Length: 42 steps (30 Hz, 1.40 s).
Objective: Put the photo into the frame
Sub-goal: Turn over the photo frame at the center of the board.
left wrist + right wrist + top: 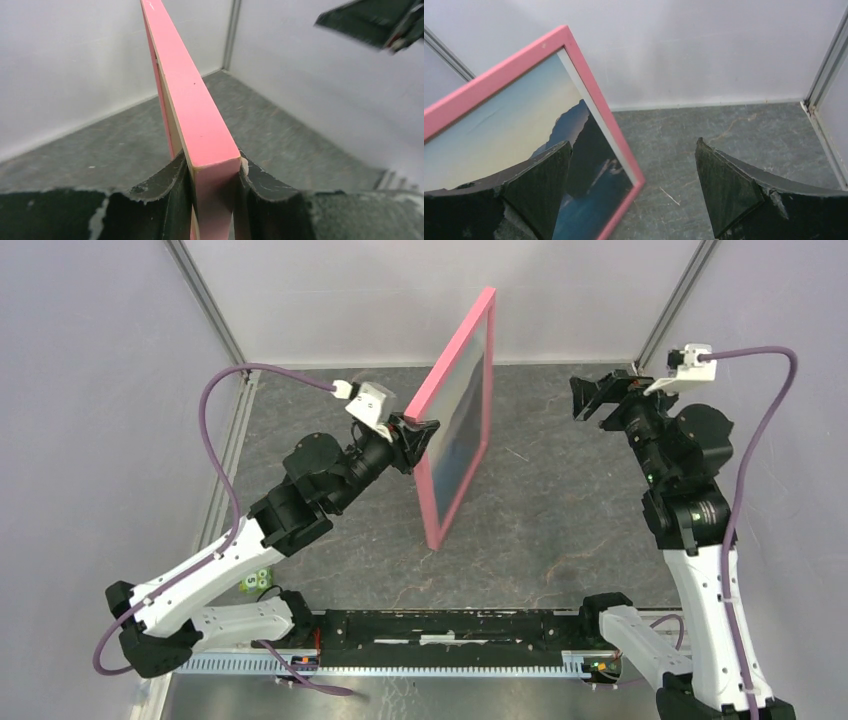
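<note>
The pink frame (458,418) stands on edge near the middle of the table, tilted, its lower corner on the surface. Inside it sits the photo (509,135), with pale sky, dark mountains and blue water facing right. My left gripper (421,436) is shut on the frame's left border, its black fingers (165,197) pressing both faces of the pink edge (200,125). My right gripper (583,398) hangs to the right of the frame, apart from it and wide open, with bare floor between its fingers (729,187).
The dark grey mat (560,510) is walled by white panels with metal corner posts (205,300). A small green object (256,583) lies by the left arm's base. A black rail (450,625) runs along the near edge.
</note>
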Tool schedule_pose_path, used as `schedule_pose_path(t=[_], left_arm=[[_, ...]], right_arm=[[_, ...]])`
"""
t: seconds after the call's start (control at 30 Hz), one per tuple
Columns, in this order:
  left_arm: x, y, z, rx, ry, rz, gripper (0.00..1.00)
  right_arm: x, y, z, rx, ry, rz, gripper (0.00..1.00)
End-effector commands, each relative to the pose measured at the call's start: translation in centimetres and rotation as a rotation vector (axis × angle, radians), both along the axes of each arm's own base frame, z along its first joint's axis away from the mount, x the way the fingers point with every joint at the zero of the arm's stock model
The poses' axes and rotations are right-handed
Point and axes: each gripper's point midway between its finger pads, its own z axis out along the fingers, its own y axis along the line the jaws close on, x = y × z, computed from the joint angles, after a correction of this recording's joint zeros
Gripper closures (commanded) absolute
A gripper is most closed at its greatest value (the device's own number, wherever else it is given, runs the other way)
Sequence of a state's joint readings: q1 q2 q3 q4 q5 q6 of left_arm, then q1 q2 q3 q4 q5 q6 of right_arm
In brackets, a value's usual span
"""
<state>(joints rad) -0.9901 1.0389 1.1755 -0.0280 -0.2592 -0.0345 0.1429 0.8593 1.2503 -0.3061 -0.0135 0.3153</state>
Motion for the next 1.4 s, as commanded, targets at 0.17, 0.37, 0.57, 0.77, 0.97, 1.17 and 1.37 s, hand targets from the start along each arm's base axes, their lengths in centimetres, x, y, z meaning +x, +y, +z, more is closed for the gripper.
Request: schedule_pose_path(t=[0.17,0.37,0.57,0.77,0.97,1.17,1.37], left_arm=[[1.1,3.5,2.5,-0.691,0.235,-0.082,0.98],[6.4,6.0,-2.9,-1.023,0.406,-0.032,0.98],[10.0,2.9,-9.0,-1.138,0.54,-0.077,0.98],[11.6,-2.3,-14.2,-1.156,0.641,-0.102,0.98],[11.6,-7.0,-18.9,-1.131,0.771,-0.111,0.98],[11.6,-8.7,-24.0,-1.102,0.877,-0.077,0.98],[10.4,-8.4,-28.4,-1.015,0.995,-0.007,0.97]], right_arm=[[1.3,0.3,-2.4,-0.007,0.057,0.01,0.02],[1.1,0.4,-3.3,-0.011,0.078,0.016,0.02],[0.6,0.2,-3.9,-0.017,0.087,0.007,0.02],[0.4,0.4,-4.4,-0.017,0.103,0.02,0.02],[0.1,0.4,-4.7,-0.024,0.108,0.024,0.02],[-0.2,0.4,-4.8,-0.029,0.114,0.031,0.02],[-0.6,0.3,-4.9,-0.037,0.113,0.029,0.02]])
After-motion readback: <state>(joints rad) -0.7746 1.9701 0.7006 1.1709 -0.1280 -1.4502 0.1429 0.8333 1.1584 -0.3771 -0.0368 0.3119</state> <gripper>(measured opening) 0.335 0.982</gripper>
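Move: Ahead and to the right of the left hand lies the bare patch of board that the photo frame is laid down on: some 11 cm forward, 27 cm right and 32 cm below. The hand already holds the upright frame by its near upper corner. The frame's middle is about 8 cm forward, 6 cm right and 15 cm below, its lower edge 6 cm forward, 7 cm right and 32 cm below. From the right hand, the bare patch lies roughly 5 cm forward, 2 cm left and 35 cm below. Lowering the frame's held corner about 31 cm, the left hand swings forward and a little left, then back to the right, while it rolls some 80 degrees counter-clockwise as seen from behind its fingers. The fingers keep their pinch and still point forward-right. The right hand, wide open and empty, sinks about 5 cm above the patch. ##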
